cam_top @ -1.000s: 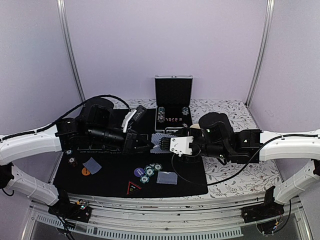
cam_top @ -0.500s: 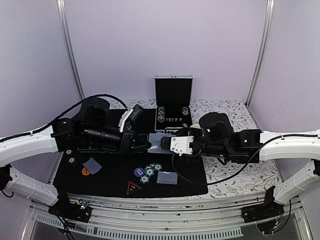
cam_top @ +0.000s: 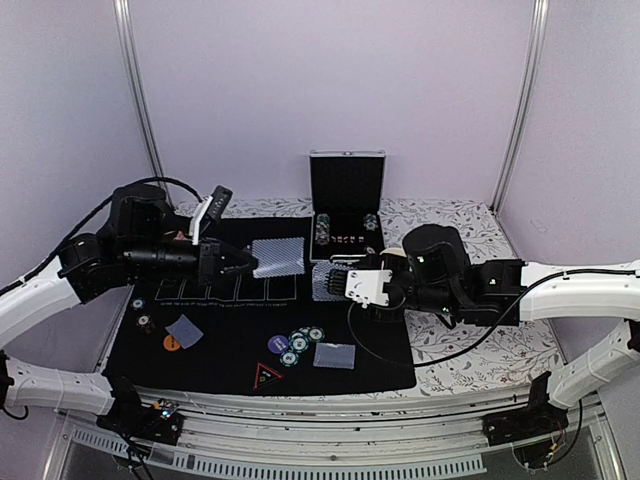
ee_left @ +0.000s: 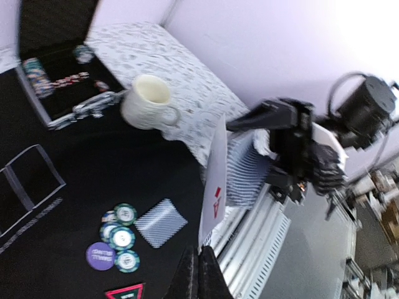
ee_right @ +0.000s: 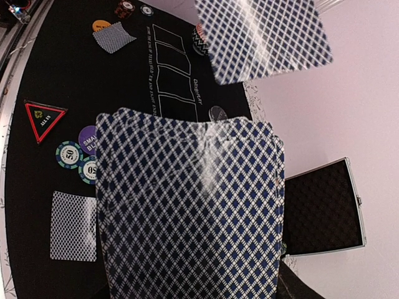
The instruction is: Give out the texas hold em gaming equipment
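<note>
My left gripper is shut on the lower edge of one playing card, held in the air over the black mat. In the left wrist view the card stands upright above the closed fingers and shows a red ace face. My right gripper is shut on the fanned deck; the deck fills the right wrist view and hides the fingers. Green-and-white chips, a purple button and a face-down card lie on the near mat. Another card and an orange button lie at the left.
An open case with chip rows stands behind the mat. A cream mug sits on the patterned cloth beside the mat. A red-edged triangle marker lies near the front edge. Two small chips sit at the mat's left edge.
My left gripper has drawn back to the left, away from the deck, carrying one card with it. The right arm and deck have stayed nearly still.
</note>
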`<action>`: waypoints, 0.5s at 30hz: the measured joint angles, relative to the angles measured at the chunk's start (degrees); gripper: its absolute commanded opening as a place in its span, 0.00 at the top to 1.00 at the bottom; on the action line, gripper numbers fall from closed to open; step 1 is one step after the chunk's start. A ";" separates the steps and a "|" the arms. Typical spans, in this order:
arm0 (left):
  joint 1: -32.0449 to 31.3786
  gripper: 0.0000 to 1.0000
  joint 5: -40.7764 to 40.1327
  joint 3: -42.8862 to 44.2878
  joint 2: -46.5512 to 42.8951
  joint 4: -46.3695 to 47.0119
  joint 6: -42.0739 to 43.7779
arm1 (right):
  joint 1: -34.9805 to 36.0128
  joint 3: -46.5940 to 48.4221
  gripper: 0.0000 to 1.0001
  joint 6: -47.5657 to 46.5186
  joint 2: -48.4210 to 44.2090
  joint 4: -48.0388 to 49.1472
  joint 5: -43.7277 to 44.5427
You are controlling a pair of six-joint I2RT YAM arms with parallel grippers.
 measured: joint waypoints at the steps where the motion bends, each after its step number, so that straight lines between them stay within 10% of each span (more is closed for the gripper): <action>1: 2.86 1.00 -0.44 -0.24 -0.85 -1.88 0.00 | -0.04 -0.04 0.45 0.02 0.00 0.00 0.00; 7: 20.20 1.00 0.48 -11.34 -7.74 -7.87 -0.61 | -0.04 -0.35 0.45 0.00 -0.02 0.04 -0.24; 15: 24.06 1.00 -1.62 -12.39 -2.86 -21.00 3.32 | -0.04 -0.57 0.45 -0.02 -0.31 0.28 -1.09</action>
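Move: The left hand already holds a card high over the mat. The card lying on the orange big blind chip is about 19 cm to its left, 4 cm ahead and 28 cm below; the chip's middle is some 21 cm left and 2 cm ahead. The All In triangle lies about 6 cm back, level sideways; the small blind chip is 1 cm ahead and 2 cm right. From the right hand, that card lies about 34 cm left, 2 cm ahead and 22 cm below. Keeping its pinch on the single card, the left hand sweeps about 14 cm left and sinks some 15 cm towards the card lying on the big blind chip, swinging a few centimetres forward early on and then partly back, the sideways and downward travel easing off at the end. On the way its wrist turns counter-clockwise and tips the fingers steeper downward, each by some 20 degrees, while the right hand stays put and keeps holding the deck. ##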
